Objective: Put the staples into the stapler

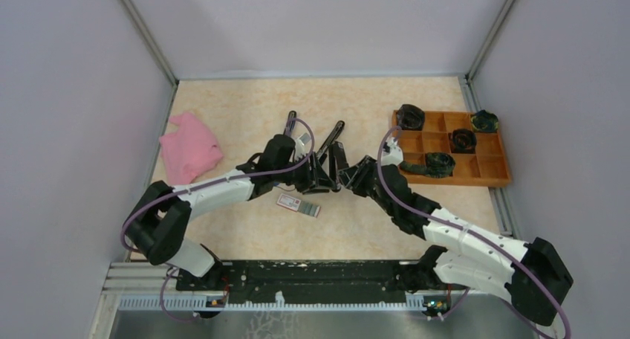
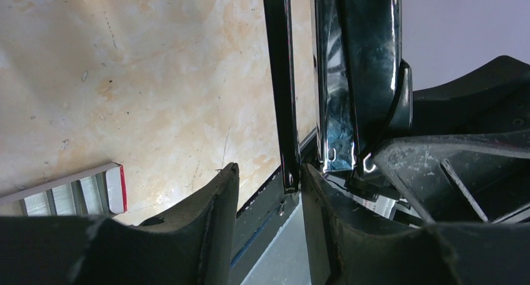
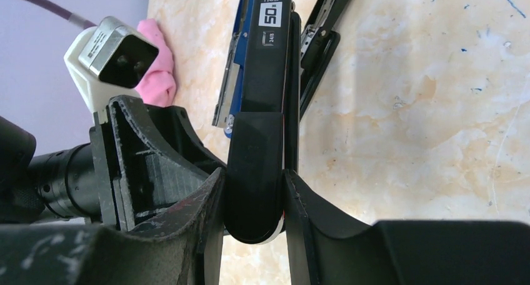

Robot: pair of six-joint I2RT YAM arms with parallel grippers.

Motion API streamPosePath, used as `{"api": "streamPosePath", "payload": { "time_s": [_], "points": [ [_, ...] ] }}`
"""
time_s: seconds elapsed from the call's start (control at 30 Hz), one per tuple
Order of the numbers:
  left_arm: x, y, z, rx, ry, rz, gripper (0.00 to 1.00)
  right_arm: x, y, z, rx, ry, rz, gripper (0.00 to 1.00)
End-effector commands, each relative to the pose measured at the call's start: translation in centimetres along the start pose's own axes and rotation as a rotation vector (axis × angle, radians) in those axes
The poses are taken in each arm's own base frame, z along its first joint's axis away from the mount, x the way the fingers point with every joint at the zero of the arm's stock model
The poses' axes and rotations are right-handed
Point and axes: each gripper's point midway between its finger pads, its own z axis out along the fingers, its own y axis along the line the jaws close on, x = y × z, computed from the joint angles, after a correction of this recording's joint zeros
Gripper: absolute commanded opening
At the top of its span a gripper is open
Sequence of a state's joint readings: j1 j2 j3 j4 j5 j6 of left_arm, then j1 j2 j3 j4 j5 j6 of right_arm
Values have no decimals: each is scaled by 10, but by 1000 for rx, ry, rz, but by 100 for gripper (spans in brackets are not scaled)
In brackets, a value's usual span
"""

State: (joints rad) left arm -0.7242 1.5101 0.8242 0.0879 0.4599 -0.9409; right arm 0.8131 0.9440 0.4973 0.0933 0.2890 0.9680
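The black stapler [image 1: 331,138] is held up fanned open above the table's middle, between both grippers. My right gripper [image 3: 255,191] is shut on the rounded rear end of the stapler's [image 3: 262,110] labelled black cover. My left gripper [image 2: 269,185] straddles a thin black bar of the stapler [image 2: 282,97]. That bar lies against the right finger [image 2: 325,204], with a gap to the left finger, so the jaws stand open. The staples [image 1: 299,204], a flat white box with red print, lie on the table just in front of the grippers. The staples [image 2: 75,194] also show grey strips at the lower left of the left wrist view.
A crumpled pink cloth [image 1: 190,147] lies at the left of the table. A wooden compartment tray [image 1: 492,168] holding several dark rolled items stands at the right. Grey walls close in the table on three sides.
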Motion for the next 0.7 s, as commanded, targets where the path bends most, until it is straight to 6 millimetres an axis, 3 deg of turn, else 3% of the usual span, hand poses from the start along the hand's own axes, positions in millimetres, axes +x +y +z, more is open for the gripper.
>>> {"api": "streamPosePath", "payload": {
  "time_s": [0.0, 0.3, 0.5, 0.67],
  "points": [
    [-13, -13, 6, 31, -39, 10, 45, -25, 59, -6, -212, -84, 24, 0],
    [-15, -10, 10, 37, -53, -6, 31, -14, 72, -6, -266, -29, -26, 0],
    [-20, 10, 9, -54, -100, 0, 1, -9, 72, -5, -237, 23, -120, 0],
    [-22, 36, 4, -173, -137, 20, 0, -17, 58, -8, -138, 53, -231, 0]
  ]
}}
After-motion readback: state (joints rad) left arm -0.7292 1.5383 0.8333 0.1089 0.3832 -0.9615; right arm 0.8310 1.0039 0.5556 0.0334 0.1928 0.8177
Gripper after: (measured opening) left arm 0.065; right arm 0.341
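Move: The held black stapler's base plate has its near end practically between the left hand's open fingers, about 1 cm back and 1 cm right, at their height. From the right hand, which already holds the stapler, that end is some 3 cm left, 2 back and 3 below. About 11 cm below the left hand, the staple pack lies 6 cm back and 9 left, the spare black stapler 12 ahead, the blue stapler 13 ahead and 12 left. The near end of the black stapler's thin base plate is pinched by the left fingers, which close from half open while that hand eases some 1.5 cm forward along the plate and sinks slightly. The right hand keeps its grip on the stapler, swinging it about 2 cm left, then down and slightly back, while turning about 10 degrees counter-clockwise and rolling its left side down. ##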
